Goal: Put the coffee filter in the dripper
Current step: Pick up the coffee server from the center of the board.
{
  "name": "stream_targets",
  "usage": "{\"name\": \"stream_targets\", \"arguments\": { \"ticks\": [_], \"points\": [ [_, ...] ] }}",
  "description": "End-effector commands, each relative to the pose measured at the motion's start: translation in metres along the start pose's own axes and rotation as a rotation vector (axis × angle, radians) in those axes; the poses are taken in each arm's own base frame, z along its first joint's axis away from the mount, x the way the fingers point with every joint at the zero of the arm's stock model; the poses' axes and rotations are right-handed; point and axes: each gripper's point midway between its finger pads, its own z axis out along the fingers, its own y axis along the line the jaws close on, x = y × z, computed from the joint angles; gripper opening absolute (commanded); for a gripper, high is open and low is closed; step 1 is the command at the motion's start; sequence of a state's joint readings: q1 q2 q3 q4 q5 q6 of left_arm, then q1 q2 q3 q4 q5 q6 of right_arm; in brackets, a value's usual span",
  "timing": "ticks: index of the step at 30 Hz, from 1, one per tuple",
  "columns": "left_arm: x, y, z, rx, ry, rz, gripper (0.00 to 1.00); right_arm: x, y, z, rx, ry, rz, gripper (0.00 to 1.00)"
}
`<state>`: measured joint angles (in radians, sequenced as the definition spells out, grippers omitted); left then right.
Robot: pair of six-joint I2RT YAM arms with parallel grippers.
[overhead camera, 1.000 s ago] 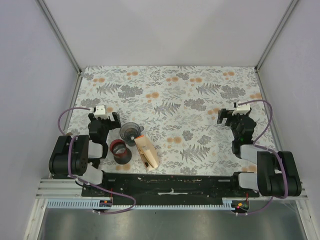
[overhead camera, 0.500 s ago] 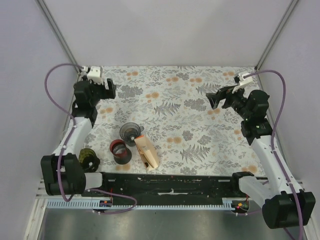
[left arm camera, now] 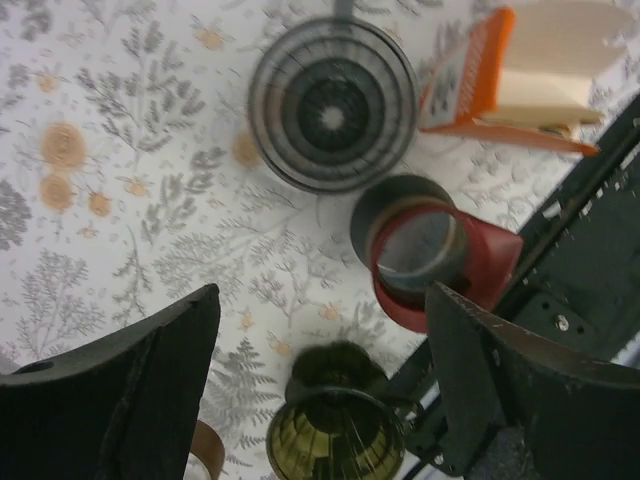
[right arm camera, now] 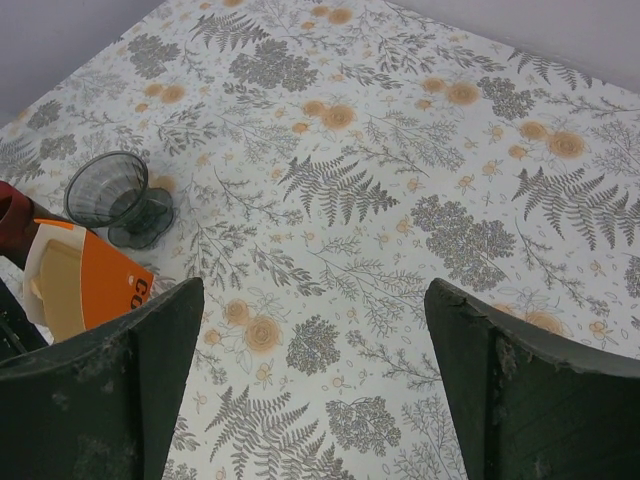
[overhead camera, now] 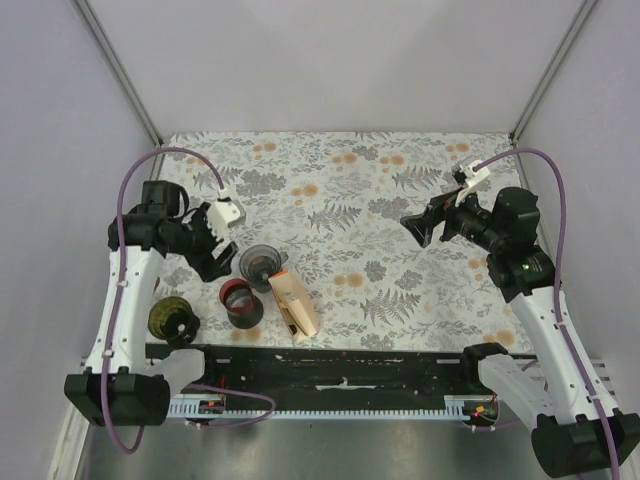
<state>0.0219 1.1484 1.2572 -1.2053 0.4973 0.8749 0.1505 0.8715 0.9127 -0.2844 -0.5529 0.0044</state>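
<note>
Beige paper coffee filters stick out of an orange pack (overhead camera: 293, 303) lying near the front edge, also visible as the orange pack (left arm camera: 520, 75) and the orange pack (right arm camera: 85, 285). A clear grey dripper (overhead camera: 260, 262) stands upright just behind it, seen from above as the grey dripper (left arm camera: 333, 105) and from the side as the grey dripper (right arm camera: 110, 195). My left gripper (overhead camera: 215, 248) hovers open just left of the grey dripper, nothing between its fingers (left arm camera: 150, 390). My right gripper (overhead camera: 420, 228) hangs open and empty over the right half of the table, with bare cloth between its fingers (right arm camera: 480, 370).
A red dripper (overhead camera: 240, 300) stands in front of the grey one, also seen as the red dripper (left arm camera: 430, 250). An olive-green dripper (overhead camera: 170, 320) sits at the front left, under my left gripper as the olive dripper (left arm camera: 335, 435). The black base rail (overhead camera: 340, 365) runs along the near edge.
My left gripper has swung from the back left corner forward and right, to beside the grey dripper. My right gripper has shifted slightly left and forward. No object has moved.
</note>
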Motion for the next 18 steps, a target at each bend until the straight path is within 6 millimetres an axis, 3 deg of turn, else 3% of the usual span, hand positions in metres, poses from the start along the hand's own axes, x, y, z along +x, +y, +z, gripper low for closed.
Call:
{"name": "stream_targets", "arguments": {
  "ticks": [1, 7, 12, 15, 18],
  "points": [
    [0.040, -0.054, -0.010, 0.147, 0.122, 0.118, 0.89, -0.018, 0.010, -0.006, -0.032, -0.038, -0.051, 0.98],
    [0.063, -0.056, 0.018, 0.180, 0.193, 0.091, 0.86, -0.017, 0.012, -0.008, -0.037, -0.043, -0.058, 0.98],
    [0.065, -0.045, 0.040, 0.108, 0.238, 0.061, 0.78, -0.017, 0.012, -0.009, -0.034, -0.045, -0.060, 0.98],
    [0.066, -0.052, 0.047, 0.128, 0.245, 0.064, 0.67, -0.016, 0.013, -0.010, -0.034, -0.046, -0.061, 0.98],
    [0.063, -0.059, 0.049, 0.155, 0.224, 0.064, 0.43, -0.016, 0.012, -0.010, -0.029, -0.047, -0.064, 0.98]
  ]
}}
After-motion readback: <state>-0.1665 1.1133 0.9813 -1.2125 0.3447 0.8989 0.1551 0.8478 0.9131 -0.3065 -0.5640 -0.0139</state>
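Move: The red-collared coffee server lies about 8 cm back and 5 cm to the right of the left hand, its middle some 16 cm below. The clear glass dripper is roughly 2 cm ahead and 10 cm right of that hand; the filter box is 8 cm back and 19 cm right, and the green glass cup 11 cm back and 11 cm left, all about as low. From the right hand the server is some 46 cm left, 12 cm back and 25 cm below. Down and back goes the left hand, sinking some 8 cm and drawing back about 6 cm towards the coffee server; the backward run comes first, then it drops almost straight down. The wrist tips about 15 degrees so that the fingers point more steeply down, and the widely open fingers narrow to a bit over half as they come close over the left part of the red rim. Contact can't be made out. ##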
